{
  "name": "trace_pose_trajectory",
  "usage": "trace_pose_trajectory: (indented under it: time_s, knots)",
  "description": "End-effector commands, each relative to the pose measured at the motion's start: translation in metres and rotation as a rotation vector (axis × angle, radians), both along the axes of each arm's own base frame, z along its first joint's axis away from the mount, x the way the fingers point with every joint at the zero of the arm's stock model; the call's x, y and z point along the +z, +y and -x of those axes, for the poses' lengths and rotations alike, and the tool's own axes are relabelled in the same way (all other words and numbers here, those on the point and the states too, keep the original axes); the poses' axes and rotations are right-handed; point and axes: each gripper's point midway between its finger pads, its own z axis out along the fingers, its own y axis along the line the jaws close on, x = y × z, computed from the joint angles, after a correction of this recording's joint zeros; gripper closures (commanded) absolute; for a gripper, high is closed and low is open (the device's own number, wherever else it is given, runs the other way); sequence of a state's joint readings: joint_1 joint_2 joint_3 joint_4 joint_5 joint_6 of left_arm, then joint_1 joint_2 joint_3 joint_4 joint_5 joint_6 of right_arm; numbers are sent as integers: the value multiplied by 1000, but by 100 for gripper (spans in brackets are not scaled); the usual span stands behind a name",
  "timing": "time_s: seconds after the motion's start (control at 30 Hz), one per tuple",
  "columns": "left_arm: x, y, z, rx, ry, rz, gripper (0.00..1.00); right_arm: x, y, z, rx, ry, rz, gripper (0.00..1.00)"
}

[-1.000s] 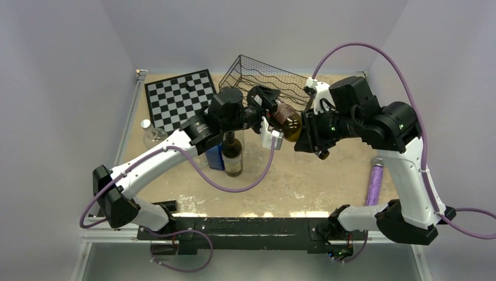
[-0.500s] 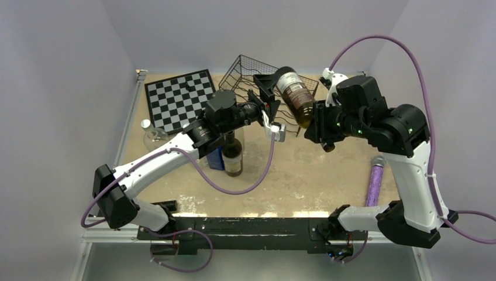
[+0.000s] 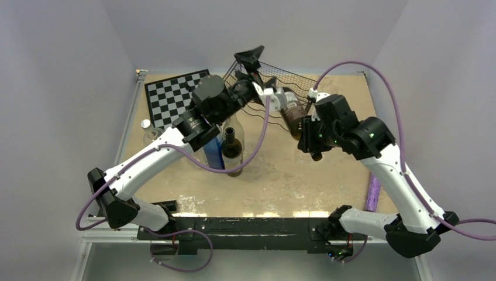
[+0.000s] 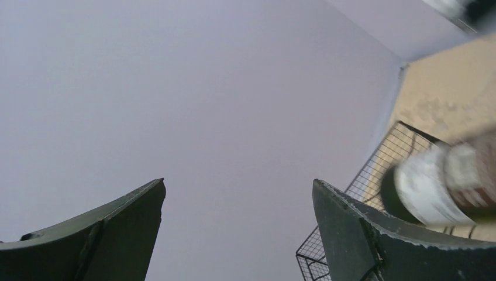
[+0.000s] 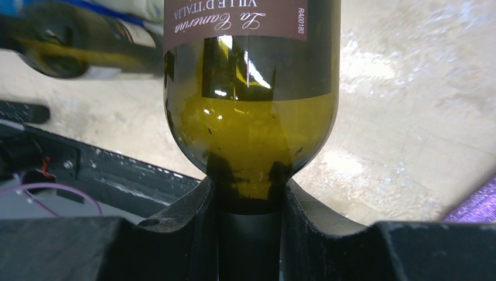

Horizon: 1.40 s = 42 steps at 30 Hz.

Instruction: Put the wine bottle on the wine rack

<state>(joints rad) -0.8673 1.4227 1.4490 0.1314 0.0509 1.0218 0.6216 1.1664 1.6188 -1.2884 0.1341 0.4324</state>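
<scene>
The wine bottle (image 3: 290,111) is dark green glass with a brown label. It hangs tilted, base toward the black wire wine rack (image 3: 275,75) at the back of the table. My right gripper (image 3: 305,127) is shut on its neck. In the right wrist view the neck sits clamped between my fingers (image 5: 193,222), with the bottle (image 5: 251,105) stretching away from the right gripper (image 5: 250,202). My left gripper (image 3: 259,74) is open and raised over the rack's left end, holding nothing. The left wrist view shows the left gripper (image 4: 238,193) spread wide against the wall, with the rack (image 4: 374,175) and bottle base (image 4: 430,190) at right.
A dark bottle (image 3: 233,151), a blue bottle (image 3: 213,153) and a clear bottle (image 3: 234,124) stand under my left arm. A chessboard (image 3: 169,96) lies at the back left, with a glass (image 3: 150,132) by the left edge. A purple tube (image 3: 372,188) lies at the right.
My left gripper opened off the bottle's base and rose back over the rack. My right arm swung the bottle up, then down and left toward the rack's front.
</scene>
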Motion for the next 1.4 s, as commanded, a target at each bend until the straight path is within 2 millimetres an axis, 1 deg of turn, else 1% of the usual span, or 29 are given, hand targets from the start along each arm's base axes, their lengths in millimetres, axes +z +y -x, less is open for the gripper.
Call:
trace_pose_trajectory:
  time_s: [0.0,0.07,0.2,0.23,0.3,0.37,0.4,0.43,0.5,0.53,0.57,0.77,0.9,1.1,1.17,1.27,1.37]
  knots:
    - [69,42,1,132,90,239,1,7,36,-15,96,-137,-184,100]
    - [75,48,6,130,108,270,1,-12,38,-16,99,-111,-175,100]
    - [78,56,14,127,253,324,1,-47,44,-25,87,-90,-169,100]
    - [79,60,16,135,291,355,1,-54,46,-30,74,-98,-171,100]
    - [82,65,23,120,378,433,1,-67,41,-40,-5,-122,-165,100]
    - [89,69,35,73,434,527,1,-85,42,-47,-31,-151,-185,100]
    - [93,68,44,21,466,575,1,-91,43,-51,-40,-169,-198,100]
    - [99,66,58,-55,496,606,1,-97,45,-54,-42,-177,-202,100]
    - [99,56,79,-185,534,613,1,-110,46,-56,-49,-164,-194,100]
    - [99,55,88,-232,540,615,1,-116,47,-58,-43,-162,-190,100]
    - [102,57,96,-264,545,629,1,-121,48,-60,-47,-165,-186,100]
    - [97,69,109,-282,615,691,1,-147,37,-70,-130,-207,-168,100]
    - [94,74,117,-307,636,713,1,-162,33,-78,-135,-210,-116,100]
    - [90,75,122,-318,659,710,1,-166,31,-83,-181,-234,-129,100]
    - [89,75,124,-323,697,727,1,-170,24,-86,-211,-236,-104,100]
    - [89,84,121,-254,783,764,1,-178,15,-88,-240,-226,-88,100]
    - [87,91,122,-209,831,776,1,-182,8,-89,-264,-233,-79,100]
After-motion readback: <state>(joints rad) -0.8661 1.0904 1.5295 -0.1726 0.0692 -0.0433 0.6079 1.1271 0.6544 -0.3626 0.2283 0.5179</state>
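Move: The right hand holds the bottle by its neck, base pointing outward; the wires at the wine rack's right end lie about 30 cm ahead, 3 cm left and 25 cm below. The dark bottle stands roughly 24 cm to that hand's left and 5 cm ahead, the clear bottle 23 cm left and 19 cm ahead, both mid-heights some 16 cm lower. From the empty left hand the rack's right end is about 18 cm ahead, 12 cm right and 42 cm below. Keeping its pinch on the neck, the right hand lowers the bottle about 22 cm towards the right end of the wine rack, quickly at first and then easing off, while it creeps some 5 cm forward in the later part and the wrist barely turns. The left hand, already open and off the bottle, clears out of the way, first rising and going left over the far side, then drawing back about 11 cm as its fingers tip downward, staying wide open. ##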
